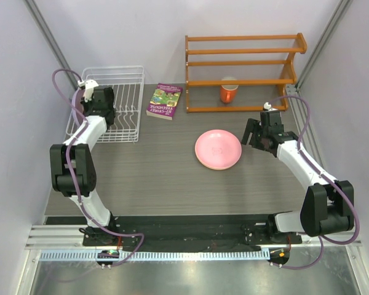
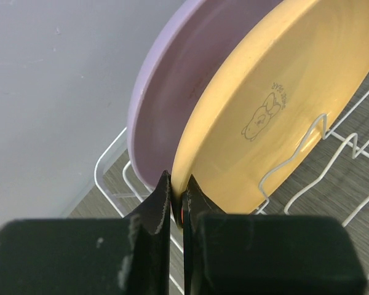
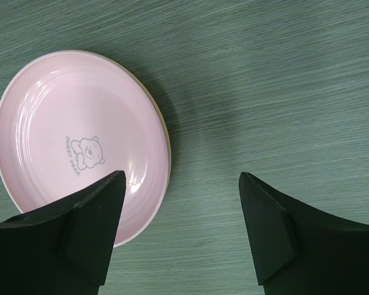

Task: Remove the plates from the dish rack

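The white wire dish rack (image 1: 126, 104) stands at the back left. In the left wrist view a yellow-orange plate (image 2: 277, 110) and a lavender plate (image 2: 172, 92) stand upright in the rack (image 2: 111, 172). My left gripper (image 2: 178, 196) is shut on the yellow-orange plate's rim, one finger on each side. In the top view the left gripper (image 1: 89, 98) is over the rack's left side and hides the yellow-orange plate and part of the lavender one. A pink plate (image 1: 218, 149) lies flat on the table. My right gripper (image 3: 181, 178) is open and empty, just right of the pink plate (image 3: 61, 135), also in the top view (image 1: 258, 138).
An orange wooden shelf (image 1: 243, 67) stands at the back right with an orange mug (image 1: 229, 92) under it. A book (image 1: 165, 101) lies between the rack and the shelf. Walls close in on the left, back and right.
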Controlling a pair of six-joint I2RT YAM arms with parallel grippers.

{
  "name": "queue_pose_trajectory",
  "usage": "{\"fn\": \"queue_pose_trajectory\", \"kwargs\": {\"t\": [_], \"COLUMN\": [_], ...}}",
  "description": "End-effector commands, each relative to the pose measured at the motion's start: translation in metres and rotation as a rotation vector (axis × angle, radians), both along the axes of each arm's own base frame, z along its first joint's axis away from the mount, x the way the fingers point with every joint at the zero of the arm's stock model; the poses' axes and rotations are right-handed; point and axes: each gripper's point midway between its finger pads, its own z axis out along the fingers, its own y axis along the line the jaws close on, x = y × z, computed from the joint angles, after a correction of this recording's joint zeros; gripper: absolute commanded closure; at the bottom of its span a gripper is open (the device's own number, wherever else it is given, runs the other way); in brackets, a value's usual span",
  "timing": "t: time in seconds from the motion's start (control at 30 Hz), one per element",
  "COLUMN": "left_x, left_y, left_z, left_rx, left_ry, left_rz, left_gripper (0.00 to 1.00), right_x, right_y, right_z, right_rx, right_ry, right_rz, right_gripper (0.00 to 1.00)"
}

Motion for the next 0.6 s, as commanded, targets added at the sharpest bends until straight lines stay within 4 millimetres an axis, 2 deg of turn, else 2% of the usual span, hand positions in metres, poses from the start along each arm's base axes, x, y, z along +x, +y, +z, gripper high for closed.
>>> {"fn": "queue_pose_trajectory", "kwargs": {"t": [0.0,0.1,0.3,0.43,0.57], "left_x": [-0.001,-0.011,-0.027,-0.038,-0.04], "left_y": [0.003,0.005,-0.006,-0.012,-0.012], "left_z": [0.077,0.1,0.143,0.156,0.157], "left_rx": [0.039,0.091,0.201,0.23,0.232], "left_ry": [-0.19,-0.212,-0.256,-0.268,-0.273], "left_rz": [0.042,0.061,0.085,0.086,0.085], "left_gripper": [1.0,1.0,1.0,1.0,1.0], "right_x": [0.005,0.005,0.005,0.004,0.001], "right_y": [0.001,0.003,0.004,0.004,0.003], "right_z": [0.008,0.008,0.011,0.017,0.021], "right_rx": [0.013,0.017,0.032,0.031,0.03], "right_ry": [-0.041,-0.042,-0.049,-0.067,-0.08], "right_rz": [0.007,0.011,0.01,0.008,0.007], "right_gripper": [0.2,0.2,0.2,0.2,0.19]}}
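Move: The left hand already pinches the near rim of the yellow plate, whose middle is some 6 cm ahead and 5 below; the pink plate on the table, where the stack stands, lies about 48 cm right, 8 cm back and 16 down. Beside the hold are the purple plate, roughly 6 cm ahead and 4 left, and the dish rack's middle, 6 ahead, 4 right and 10 lower. From the right hand the pink plate is about 11 cm left, 3 ahead and 10 down. With its fingers still shut on the yellow plate's rim, the left hand first goes nearly straight up and then keeps rising while it draws back towards the robot and to its right, about 6 cm up and 3 cm back in all, out of the plate's slot direction and towards the pink plate's side. As it pulls, the wrist rolls so that its left side rises some 15 degrees and the leftward-pointing fingertips tip up, the plate still standing among the rack's wires. ##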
